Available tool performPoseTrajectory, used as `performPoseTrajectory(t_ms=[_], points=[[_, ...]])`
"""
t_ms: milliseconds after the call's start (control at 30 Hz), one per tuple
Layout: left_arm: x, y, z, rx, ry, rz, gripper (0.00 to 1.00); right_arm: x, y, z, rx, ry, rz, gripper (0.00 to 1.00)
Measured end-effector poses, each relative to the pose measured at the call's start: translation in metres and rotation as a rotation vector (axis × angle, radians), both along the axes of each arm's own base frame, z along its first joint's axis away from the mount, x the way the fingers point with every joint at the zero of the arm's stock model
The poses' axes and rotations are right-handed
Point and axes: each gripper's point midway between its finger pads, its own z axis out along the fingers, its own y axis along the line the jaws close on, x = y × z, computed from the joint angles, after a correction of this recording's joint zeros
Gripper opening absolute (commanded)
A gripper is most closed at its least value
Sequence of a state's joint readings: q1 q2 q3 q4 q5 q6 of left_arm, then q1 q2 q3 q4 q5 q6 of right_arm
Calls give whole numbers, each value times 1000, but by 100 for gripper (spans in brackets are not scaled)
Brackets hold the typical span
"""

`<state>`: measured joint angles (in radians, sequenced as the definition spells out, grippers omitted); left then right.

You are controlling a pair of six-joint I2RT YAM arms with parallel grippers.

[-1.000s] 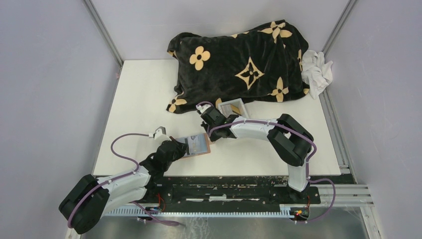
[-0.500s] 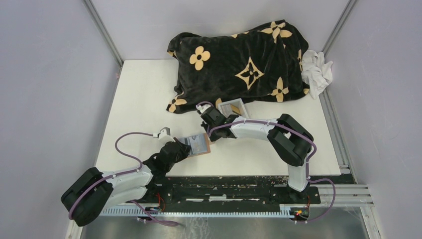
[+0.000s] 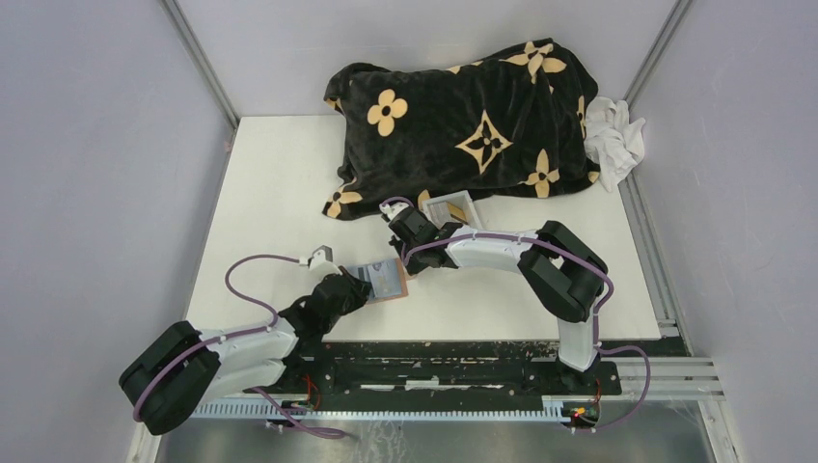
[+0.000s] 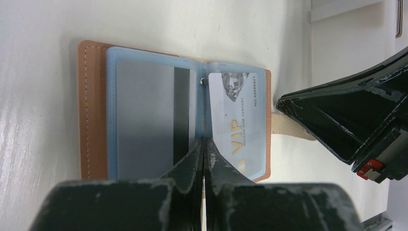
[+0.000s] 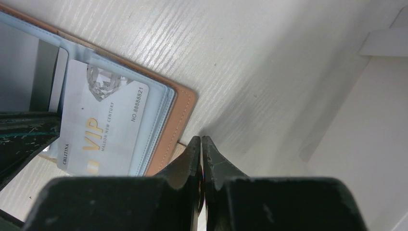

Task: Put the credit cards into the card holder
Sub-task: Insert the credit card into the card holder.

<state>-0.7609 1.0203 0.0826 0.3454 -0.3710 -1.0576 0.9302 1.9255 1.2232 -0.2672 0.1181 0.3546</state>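
The card holder (image 3: 386, 282) lies open on the table, brown leather (image 4: 91, 110) with pale blue plastic sleeves. A grey-silver credit card (image 4: 144, 120) with a black stripe sits in its left sleeve. A pale blue VIP credit card (image 4: 235, 120) sits in the right one and also shows in the right wrist view (image 5: 101, 125). My left gripper (image 4: 204, 141) is shut, its tips at the fold between the two sleeves. My right gripper (image 5: 201, 138) is shut just off the holder's outer edge (image 5: 180, 110), over its tan strap (image 4: 288, 127).
A white tray (image 3: 451, 207) with a card in it stands just behind the right gripper. A black blanket (image 3: 463, 116) with gold flowers covers the back of the table. Beside the blanket at the far right lies a white cloth (image 3: 613, 135).
The left arm has shifted a little to the right, bringing its gripper closer onto the holder. The right arm has not moved.
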Motion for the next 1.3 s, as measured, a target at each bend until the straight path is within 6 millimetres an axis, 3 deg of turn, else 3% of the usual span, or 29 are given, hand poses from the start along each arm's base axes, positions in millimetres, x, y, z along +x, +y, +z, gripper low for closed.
performPoseTrajectory(t_ms=[600,667,767,900,1067,1300], points=[[9,-6,0,18,8,9,4,-4,3,0,-3,1,12,9],[9,-6,1,18,8,10,9,-4,3,0,-4,1,13,12],[9,-3,5,19,-1,19,26,-3,1,1,-13,-4,9,19],[13,2,25,-6,-56,53,39,0,1,5,-23,-15,8,30],[16,20,45,-7,-117,129,46,6,3,12,-28,-42,10,39],[11,47,45,12,-116,238,54,4,5,15,-49,-64,31,41]])
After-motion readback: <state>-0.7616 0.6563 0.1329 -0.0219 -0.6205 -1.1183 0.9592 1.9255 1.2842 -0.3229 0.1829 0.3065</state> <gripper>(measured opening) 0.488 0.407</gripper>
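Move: The left fingertips are at the inner edge of the VIP credit card, by the fold of the card holder: the card's middle lies about 3 cm to their right, hardly any farther out and 1 cm below. The striped card lies about 4 cm to their left, level with them, and the strap some 9 cm to their right and 2 cm farther out. The right fingers are on that strap, with the VIP card about 6 cm to their left and 1 cm nearer the base. Keep the left gripper shut and nudge the VIP card's inner edge about 1 cm forward and slightly right, into its pocket. Then lift the left hand clear and swing it left, roughly 5 cm each way, opening it halfway and turning it some 15 degrees counter-clockwise. Meanwhile open the right fingers to let go of the strap, rising about 1.5 cm over it. ##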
